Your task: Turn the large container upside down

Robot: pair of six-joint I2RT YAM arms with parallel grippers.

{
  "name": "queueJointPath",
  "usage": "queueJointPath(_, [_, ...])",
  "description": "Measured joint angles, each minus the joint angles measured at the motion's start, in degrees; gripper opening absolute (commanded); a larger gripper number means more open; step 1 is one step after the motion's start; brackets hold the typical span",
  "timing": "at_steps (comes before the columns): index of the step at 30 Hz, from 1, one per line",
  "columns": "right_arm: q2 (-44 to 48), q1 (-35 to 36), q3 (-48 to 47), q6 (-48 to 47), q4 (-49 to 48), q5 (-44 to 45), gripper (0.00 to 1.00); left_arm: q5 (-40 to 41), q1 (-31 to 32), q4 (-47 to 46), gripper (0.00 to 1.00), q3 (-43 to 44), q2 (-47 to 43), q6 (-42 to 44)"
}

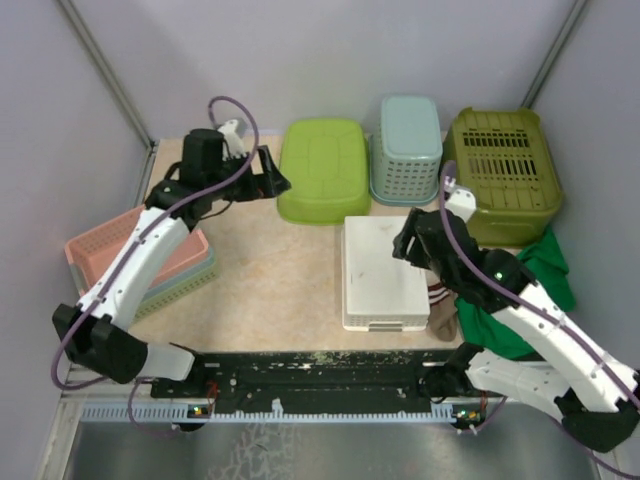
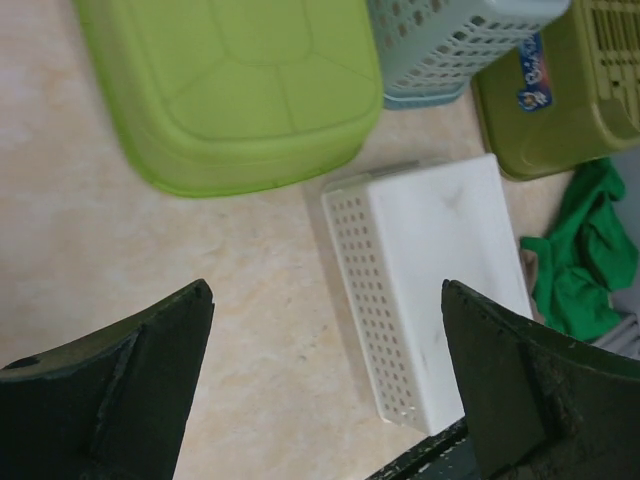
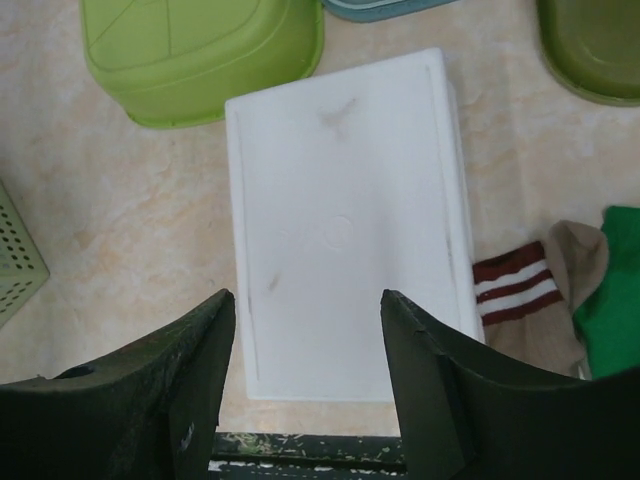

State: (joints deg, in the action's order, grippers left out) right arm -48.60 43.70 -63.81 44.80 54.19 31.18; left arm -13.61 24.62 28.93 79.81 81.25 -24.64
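The largest container here, an olive-green slatted basket (image 1: 503, 175) (image 2: 570, 90) (image 3: 595, 45), sits at the back right with its slatted base facing up. My left gripper (image 1: 275, 180) (image 2: 325, 290) hangs open at the back left, beside a lime-green tub (image 1: 323, 168) (image 2: 235, 85) that lies bottom-up. My right gripper (image 1: 405, 240) (image 3: 305, 295) is open above a white perforated basket (image 1: 382, 272) (image 3: 345, 220) (image 2: 430, 280), also bottom-up. Neither gripper holds or touches anything.
A pale blue basket (image 1: 406, 148) (image 2: 455, 45) stands between the lime tub and the olive basket. Stacked pink and green baskets (image 1: 140, 255) sit at the left edge. A green cloth (image 1: 520, 300) (image 3: 610, 290) and a striped sock (image 3: 515, 285) lie right of the white basket.
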Motion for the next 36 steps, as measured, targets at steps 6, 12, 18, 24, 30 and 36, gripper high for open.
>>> queueJointPath(6, [-13.3,4.8,2.0,-2.4,-14.0,-7.6,0.61,7.5,-9.9,9.6,1.00,1.3,-6.8,5.5])
queueJointPath(12, [-36.5,9.3,-1.9,-3.7,-25.3,-17.1,0.60,13.4,-18.0,16.6,1.00,-0.6,-11.1,5.6])
queueJointPath(18, [-47.3,8.6,-2.4,-5.6,-27.5,-21.0,0.61,18.2,-22.1,18.6,1.00,-3.3,-12.5,5.2])
queueJointPath(24, [-48.7,5.5,-2.6,-6.4,-28.2,-22.1,0.61,18.5,-22.5,18.1,0.94,-10.3,-11.6,4.8])
queueJointPath(30, [-45.3,4.9,-2.2,-7.2,-28.0,-22.3,0.61,14.4,-22.4,15.5,0.72,-13.7,-7.8,5.0])
queueJointPath(36, [-39.4,4.1,-0.9,-7.2,-28.0,-21.9,0.61,13.9,-18.0,13.3,0.51,-13.2,-2.9,4.8])
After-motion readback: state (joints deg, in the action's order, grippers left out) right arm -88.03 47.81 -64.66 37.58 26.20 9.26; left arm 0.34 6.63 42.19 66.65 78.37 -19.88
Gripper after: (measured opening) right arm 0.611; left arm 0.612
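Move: Off to the left hand's left, about 40 cm away and 12 cm nearer the base, sits the pink container on its stack, its middle some 18 cm lower; the lime container is 18 cm ahead and 12 cm right, 20 cm down. From the right hand, the upturned white container lies 20 cm below, 4 cm ahead and 1 cm left; the striped sock is 15 cm right and 3 cm back, 26 cm down. Swinging about 20 cm left, turning counter-clockwise, the left hand sinks to the pink container's near side, partly closes and, one finger hooked inside the rim, drags it back right about 4 cm. The right hand sweeps some 20 cm left across the white container, down beside its left side, eases slightly right, then rises about 5 cm, fingers still part-open. ##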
